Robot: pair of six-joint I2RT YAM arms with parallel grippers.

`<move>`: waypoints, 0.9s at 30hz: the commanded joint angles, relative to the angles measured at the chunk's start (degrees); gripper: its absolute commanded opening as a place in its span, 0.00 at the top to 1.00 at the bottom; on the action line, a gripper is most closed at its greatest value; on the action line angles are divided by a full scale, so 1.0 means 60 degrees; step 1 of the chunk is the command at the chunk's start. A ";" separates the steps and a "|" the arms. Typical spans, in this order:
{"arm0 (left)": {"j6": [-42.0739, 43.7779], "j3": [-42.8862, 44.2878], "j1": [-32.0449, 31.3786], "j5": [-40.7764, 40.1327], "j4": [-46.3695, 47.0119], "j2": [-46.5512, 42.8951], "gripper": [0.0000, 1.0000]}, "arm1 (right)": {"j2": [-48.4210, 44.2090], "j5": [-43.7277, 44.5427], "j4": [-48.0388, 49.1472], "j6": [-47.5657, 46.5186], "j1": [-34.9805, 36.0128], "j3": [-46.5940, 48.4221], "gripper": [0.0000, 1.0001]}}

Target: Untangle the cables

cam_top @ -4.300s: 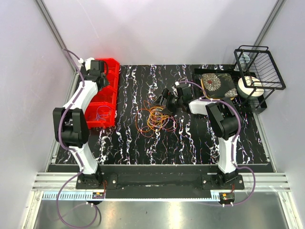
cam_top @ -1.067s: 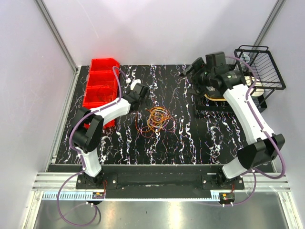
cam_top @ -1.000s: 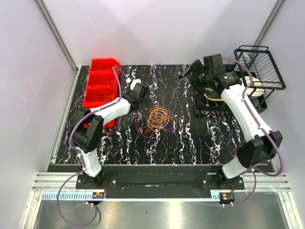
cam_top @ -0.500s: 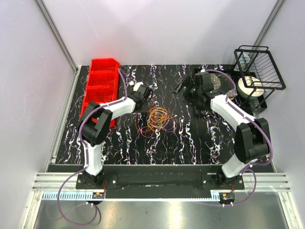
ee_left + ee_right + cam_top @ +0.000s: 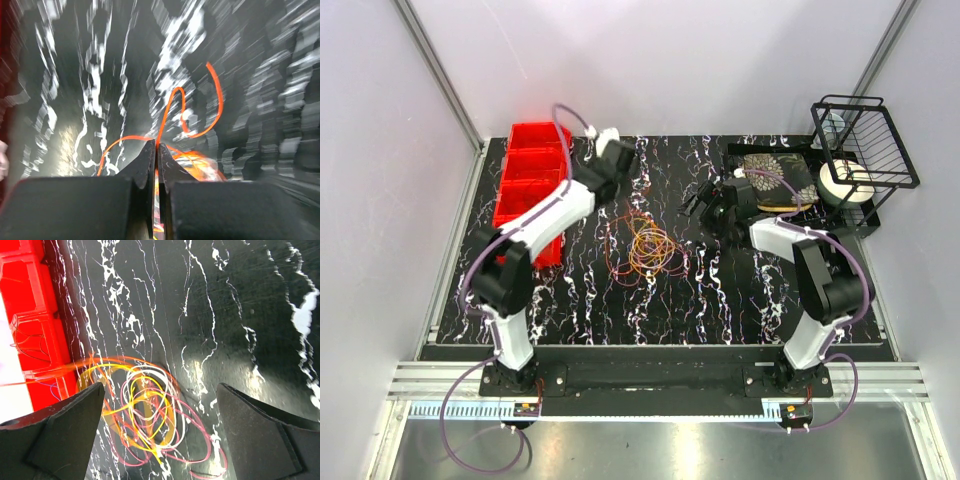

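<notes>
The cables (image 5: 646,246) lie as a tangle of orange, yellow, pink and white loops in the middle of the black marbled table. My left gripper (image 5: 623,168) is raised behind and left of the tangle. In the left wrist view it (image 5: 156,146) is shut on a thin orange cable (image 5: 202,117) that loops up over the table. My right gripper (image 5: 699,205) is open just right of the tangle. In the right wrist view its jaws (image 5: 160,390) stand wide apart with the tangle (image 5: 150,415) between them, not touching it.
Red bins (image 5: 532,190) stand at the far left and show in the right wrist view (image 5: 35,315). A black wire rack (image 5: 865,140), a floral patterned item (image 5: 775,178) and a white roll (image 5: 845,183) stand at the far right.
My left gripper has lifted and moved back from the tangle's left edge, drawing an orange strand with it. My right gripper has come down and closer to the tangle's right side.
</notes>
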 commanded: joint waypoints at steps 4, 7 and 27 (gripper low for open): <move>0.1441 0.4024 0.0066 -0.0464 -0.1453 -0.2067 1.00 | 0.0426 -0.0617 0.2252 -0.0259 0.0168 -0.0304 0.00; 0.1807 0.5198 0.0066 -0.0229 -0.1674 -0.2433 1.00 | 0.0484 -0.0690 0.2780 -0.0464 0.0183 -0.0495 0.00; 0.0433 -0.2980 0.0066 0.0064 -0.0913 -0.5393 0.01 | 0.0792 -0.1115 0.2840 -0.0538 0.0183 -0.0319 0.00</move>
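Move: The left hand, shut on the orange cable it has already raised off the table, has the cable tangle's middle roughly 9 cm back from it, 5 cm to its right and 12 cm below. The red bins stand some 21 cm to that hand's left, 3 cm farther out and about 9 cm lower. From the open right hand, the tangle lies around 7 cm back, 10 cm to the left and 6 cm below. Keeping its pinch on the orange cable, the left hand whips it almost straight up off the table by nearly 40 cm, tilting the fingertips up some 40 degrees and drawing back and left towards the bins on the upper stretch, then opens wide around the top and lets go of the cable. Empty, it drops about 25 cm back towards the tangle while the fingers tip down again, still well above the cables, as the wide-open right hand edges only about 2 cm left beside the tangle, tilts slightly and holds there. ##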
